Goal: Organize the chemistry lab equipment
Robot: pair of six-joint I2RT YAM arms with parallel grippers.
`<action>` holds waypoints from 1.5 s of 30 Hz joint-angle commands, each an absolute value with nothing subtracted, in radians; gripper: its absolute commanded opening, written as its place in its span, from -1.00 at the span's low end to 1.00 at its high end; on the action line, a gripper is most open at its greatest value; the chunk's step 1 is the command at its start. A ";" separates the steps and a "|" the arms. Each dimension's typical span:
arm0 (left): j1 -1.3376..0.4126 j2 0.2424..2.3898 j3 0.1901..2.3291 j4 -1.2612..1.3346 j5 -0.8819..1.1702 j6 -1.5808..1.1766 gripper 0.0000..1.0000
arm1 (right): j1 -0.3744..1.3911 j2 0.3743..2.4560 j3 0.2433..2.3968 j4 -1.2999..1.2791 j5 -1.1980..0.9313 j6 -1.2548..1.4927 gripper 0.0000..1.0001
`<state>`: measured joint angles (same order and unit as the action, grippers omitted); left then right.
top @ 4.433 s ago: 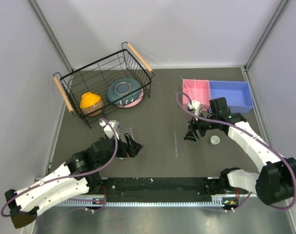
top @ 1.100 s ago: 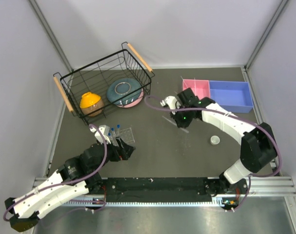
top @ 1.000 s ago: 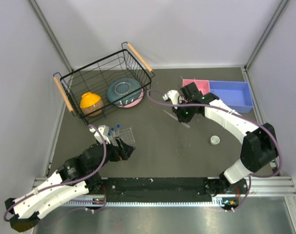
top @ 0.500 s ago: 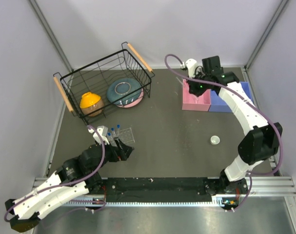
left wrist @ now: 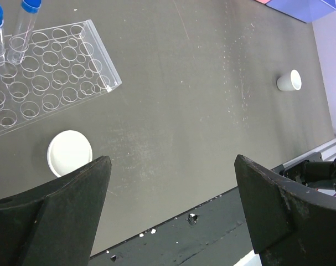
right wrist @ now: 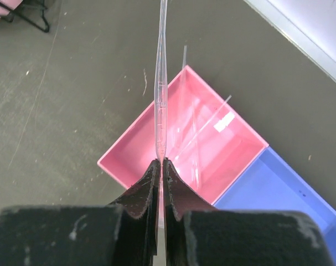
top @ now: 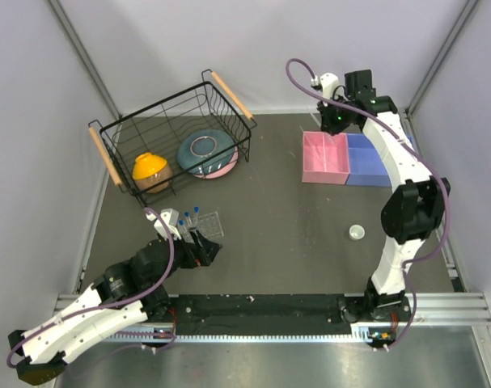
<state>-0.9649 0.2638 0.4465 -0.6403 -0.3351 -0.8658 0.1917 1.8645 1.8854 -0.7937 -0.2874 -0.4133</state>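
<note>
In the right wrist view my right gripper (right wrist: 160, 162) is shut on a thin clear rod (right wrist: 161, 83) that points away from the jaws over the pink bin (right wrist: 132, 158). More clear rods (right wrist: 196, 130) lie inside that bin. From above, this gripper (top: 337, 121) hangs over the bin's far edge. My left gripper (left wrist: 173, 205) is open with nothing between its fingers, over bare table. Ahead of it stands the clear tube rack (left wrist: 51, 77) holding blue-capped tubes (left wrist: 25, 25). One white cup (left wrist: 70, 153) sits beside the rack, another white cup (left wrist: 289, 81) far right.
A blue bin (top: 376, 158) adjoins the pink bin (top: 324, 176) on its right. The black wire basket (top: 116, 129) at the back left holds an orange bowl (top: 150, 168) and a teal-pink bowl (top: 206, 152). The table's near edge runs close under the left gripper.
My right arm has carried the rod from mid-table back and up to above the pink bin. The left arm has shifted slightly to the left, open.
</note>
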 commanded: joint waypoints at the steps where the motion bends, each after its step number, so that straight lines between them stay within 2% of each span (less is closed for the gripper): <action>1: -0.966 0.265 0.448 -0.624 -0.362 -0.850 0.98 | 0.176 1.945 2.003 -0.790 -0.308 -0.367 -0.99; 5: -0.965 0.273 0.462 -0.630 -0.364 -0.844 0.98 | 0.176 2.006 2.043 -0.790 -0.308 -0.336 -0.98; 14: -0.966 0.255 0.453 -0.637 -0.364 -0.850 0.98 | 0.167 2.042 1.910 -0.788 -0.265 -0.345 -0.91; 17: -0.965 0.265 0.457 -0.627 -0.357 -0.845 0.98 | 0.167 2.046 1.864 -0.790 -0.253 -0.345 -0.71; 18: -0.966 0.268 0.460 -0.627 -0.356 -0.845 0.98 | 0.167 2.045 1.858 -0.792 -0.249 -0.345 -0.53; 20: -0.966 0.273 0.468 -0.632 -0.351 -0.845 0.98 | 0.164 2.023 1.839 -0.792 -0.245 -0.348 -0.36; 22: -0.966 0.270 0.472 -0.637 -0.345 -0.847 0.98 | 0.158 1.994 1.827 -0.790 -0.262 -0.341 -0.07; 25: -0.965 0.258 0.474 -0.649 -0.342 -0.853 0.98 | 0.140 1.912 1.796 -0.793 -0.304 -0.336 0.09; 28: -0.966 0.245 0.477 -0.658 -0.342 -0.861 0.98 | 0.120 1.789 1.729 -0.793 -0.397 -0.344 0.11; 31: -0.965 0.233 0.483 -0.670 -0.341 -0.865 0.98 | 0.112 1.631 1.617 -0.792 -0.520 -0.368 0.21; 36: -0.966 0.222 0.482 -0.689 -0.337 -0.871 0.98 | 0.112 1.396 1.367 -0.792 -0.701 -0.411 0.48; 40: -0.966 0.229 0.492 -0.690 -0.336 -0.864 0.98 | 0.112 1.211 1.223 -0.793 -0.709 -0.457 0.69; 45: -0.966 0.238 0.499 -0.687 -0.331 -0.862 0.98 | 0.112 1.086 1.092 -0.798 -0.637 -0.488 0.93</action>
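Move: Just beneath the right hand, which already pinches a clear pipette, lies the pink box: its middle is about 3 cm ahead, 1 cm to the right and 19 cm below. The blue box adjoins it, centred some 3 cm ahead and 19 cm to the hand's right; the white cup stands roughly 21 cm back and 10 cm right. From the left hand, the pink box is about 35 cm ahead and 34 cm right. Lowering the pipette into the pink box, the right hand eases slightly forward and sinks about 11 cm, its fingers tipping some 15 degrees further down. Near the bottom the fingers begin to open and let go; the hand then climbs back to its old height and sweeps back some 20 cm out over the open table, untilting, rolling left side up and opening nearly wide. ##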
